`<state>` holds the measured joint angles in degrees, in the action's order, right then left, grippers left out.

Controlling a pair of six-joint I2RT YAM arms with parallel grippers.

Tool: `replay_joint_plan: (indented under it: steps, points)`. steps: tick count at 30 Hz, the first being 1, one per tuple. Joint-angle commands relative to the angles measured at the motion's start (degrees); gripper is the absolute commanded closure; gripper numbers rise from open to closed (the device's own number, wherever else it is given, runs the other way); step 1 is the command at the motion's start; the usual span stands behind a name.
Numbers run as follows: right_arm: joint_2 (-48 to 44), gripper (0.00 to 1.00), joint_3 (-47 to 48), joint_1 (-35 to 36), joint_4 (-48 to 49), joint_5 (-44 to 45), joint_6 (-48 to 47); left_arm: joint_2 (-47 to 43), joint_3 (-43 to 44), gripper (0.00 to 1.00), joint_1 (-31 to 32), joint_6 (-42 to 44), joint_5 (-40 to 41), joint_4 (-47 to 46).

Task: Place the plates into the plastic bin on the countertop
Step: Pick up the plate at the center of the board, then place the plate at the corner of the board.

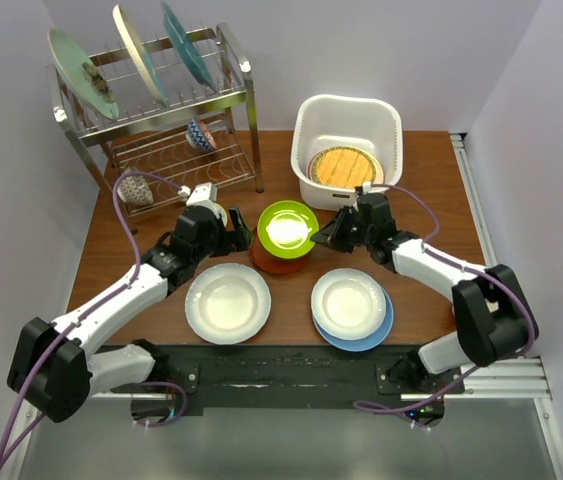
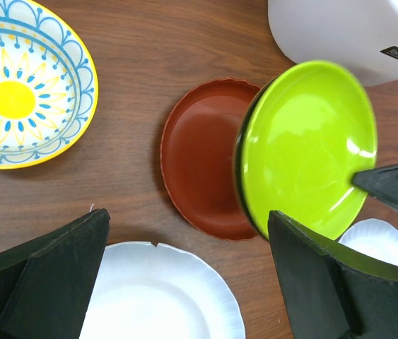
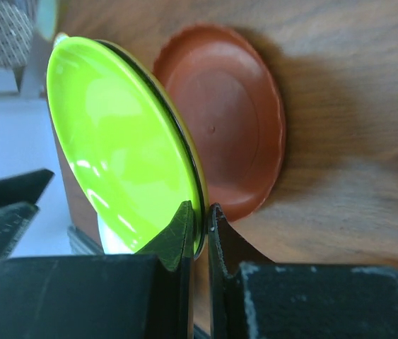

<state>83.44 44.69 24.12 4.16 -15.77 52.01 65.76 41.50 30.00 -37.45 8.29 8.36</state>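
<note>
My right gripper is shut on the rim of the lime green plate. The plate is tilted up off the brown plate lying under it. My left gripper stands open just left of these two plates and holds nothing. The white plastic bin stands behind them with a yellow woven-look plate inside. A white plate lies front left. Another white plate rests on a blue plate front right.
A steel wire rack at the back left holds three upright plates on its top tier and a patterned bowl on the lower tier. A small grey-white cup sits at the left end of the lower tier. Walls close in left and right.
</note>
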Motion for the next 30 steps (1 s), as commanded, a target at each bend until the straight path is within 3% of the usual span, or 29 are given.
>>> replay_joint_plan:
  steps: [1,14,30]
  points:
    - [2.7,1.00,0.9,1.2,3.8,-8.1,-0.2,-1.2,0.0,0.01,-0.6,-0.5,0.8,-1.5]
    - [10.7,1.00,5.6,12.2,-0.1,-10.8,-4.5,-0.3,-0.5,0.01,-0.6,-0.9,0.8,-1.6]
    - [7.4,1.00,7.2,15.2,-2.7,-10.7,-6.0,1.0,-1.3,0.01,-0.6,-1.4,0.6,-2.3]
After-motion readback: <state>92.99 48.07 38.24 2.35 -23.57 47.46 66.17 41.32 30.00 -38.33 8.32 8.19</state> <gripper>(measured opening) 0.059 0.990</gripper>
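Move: The right hand already grips the green plate by its right rim. The white plate it heads towards lies about 22 cm to its left and 15 cm back, some 10 cm lower. On that same level, the red-brown plate is 9 cm left and 3 cm ahead, and the right-hand white plate 10 cm right and 14 cm back. From the idle left hand, the white plate sits about 17 cm back, 5 cm left and 13 cm below. Sweeping left and back in equal parts, roughly 12 cm over the counter, the right hand carries the green plate away from the red-brown plate towards the left white one. It sinks about 5 cm early on, then runs nearly level and eases to a stop, the wrist turning some 20 degrees counter-clockwise. Its fingers keep their pinch as the green plate's leading rim comes against the white plate and pushes it along. ##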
